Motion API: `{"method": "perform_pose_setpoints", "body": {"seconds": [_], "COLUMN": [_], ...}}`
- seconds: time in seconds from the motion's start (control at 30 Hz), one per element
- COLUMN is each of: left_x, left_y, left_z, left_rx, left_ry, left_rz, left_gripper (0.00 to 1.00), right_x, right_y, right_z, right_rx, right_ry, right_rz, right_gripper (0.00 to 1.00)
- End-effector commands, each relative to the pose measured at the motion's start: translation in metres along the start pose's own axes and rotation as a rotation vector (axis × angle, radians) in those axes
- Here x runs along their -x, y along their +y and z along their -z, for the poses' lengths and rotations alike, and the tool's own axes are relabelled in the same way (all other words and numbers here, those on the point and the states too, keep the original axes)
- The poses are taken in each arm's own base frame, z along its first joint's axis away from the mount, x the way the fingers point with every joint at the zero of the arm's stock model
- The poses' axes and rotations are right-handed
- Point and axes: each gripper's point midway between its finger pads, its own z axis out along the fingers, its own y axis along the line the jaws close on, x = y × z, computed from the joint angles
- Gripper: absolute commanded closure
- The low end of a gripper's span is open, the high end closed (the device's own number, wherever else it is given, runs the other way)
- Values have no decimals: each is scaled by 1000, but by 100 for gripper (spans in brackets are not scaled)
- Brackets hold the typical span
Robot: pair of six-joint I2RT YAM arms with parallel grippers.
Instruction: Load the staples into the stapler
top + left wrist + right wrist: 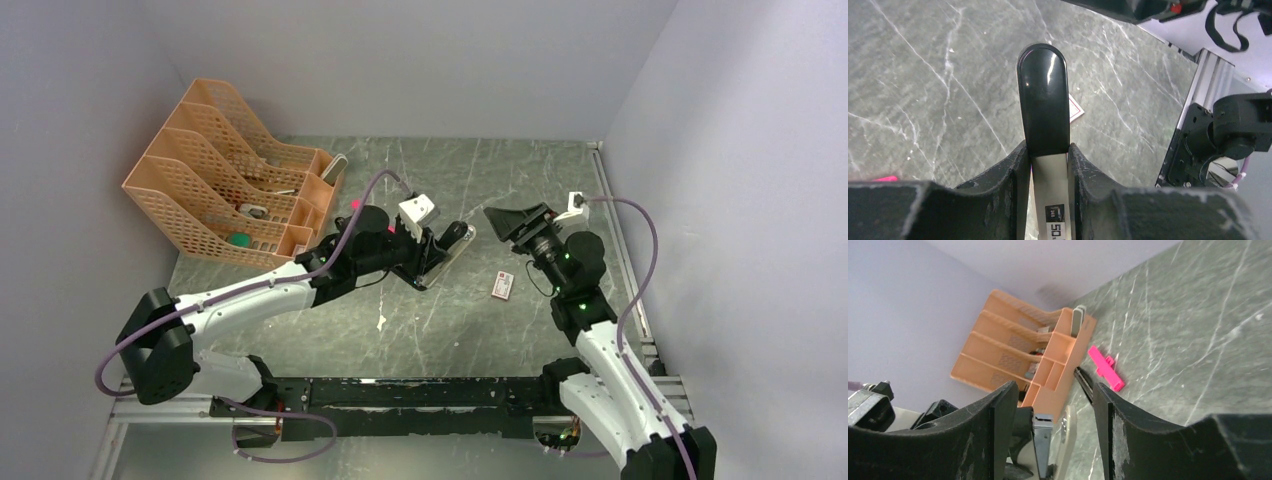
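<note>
My left gripper point(1045, 152) is shut on the stapler point(1043, 100), one finger on each side of its body, with the glossy black top sticking out ahead. In the top view the stapler point(447, 245) lies tilted at mid-table in the left gripper point(425, 248). The right gripper point(517, 222) hovers just to its right, open and empty. Seen from the right wrist, the stapler's front end point(1063, 440) shows between the spread fingers of that gripper point(1050, 405), apart from both. A small white box with red print point(503, 285) lies flat near the right arm. A tiny pale strip point(381, 322), possibly staples, lies nearer the front.
An orange mesh desk organizer point(225, 180) holding small items stands at the back left. A bright pink plastic piece point(1105, 369) and a slim black stick point(1083, 382) lie beside it. A metal rail point(620, 240) runs along the right table edge.
</note>
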Motion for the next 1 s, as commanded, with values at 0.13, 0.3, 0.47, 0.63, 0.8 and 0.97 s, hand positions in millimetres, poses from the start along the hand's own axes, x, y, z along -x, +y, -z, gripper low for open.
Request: {"method": "perform_pose_setpoints", "body": {"seconds": [0.13,0.3,0.47,0.63,0.8,0.97], "left_x": [43,47,45,48,49,49], "left_y": [-24,-25,-24,-25,-26,-27], "left_z": [3,2,-1,-1,-1,-2], "left_rx": [-110,-118,-114,-117,-120,-127], "left_ry": [-153,-162,-156,-168,-180,-188], "left_rz": [-20,-24,-21,-17,-9,6], "left_gripper": [93,93,93,93,93,93], "right_x": [-26,-38,-46,-54,-60,-62], "right_y": [9,2,3,-2,-8,-10], "right_z": [-13,-16,-17,-18,-17,-16], "right_rx": [59,54,81,77,70,69], "right_ry": [167,213,247,269,280,279], "right_rz": [-89,-116,-139,-167,-183,-190], "right_gripper": [42,45,47,51,57,68]}}
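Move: The grey tool with the black cap is already held by the left hand, its free end roughly 5 cm ahead and 5 cm right of that hand. From the right hand that end lies about 7 cm left, 2 cm back and 5 cm lower. The staples box is on the table, some 3 cm back, 2 cm right and 24 cm down from the right hand; the opened black stapler is about 22 cm left, 5 cm ahead and as low. The left fingers keep their pinch on the grey tool, practically still, while the right hand brings its fingertips to either side of the tool's free end. It goes left and down, about 4 cm each way, quickly at first and then easing, turning some 15 degrees counter-clockwise, tipping nose-down and partly closing; a touch can't be made out. ##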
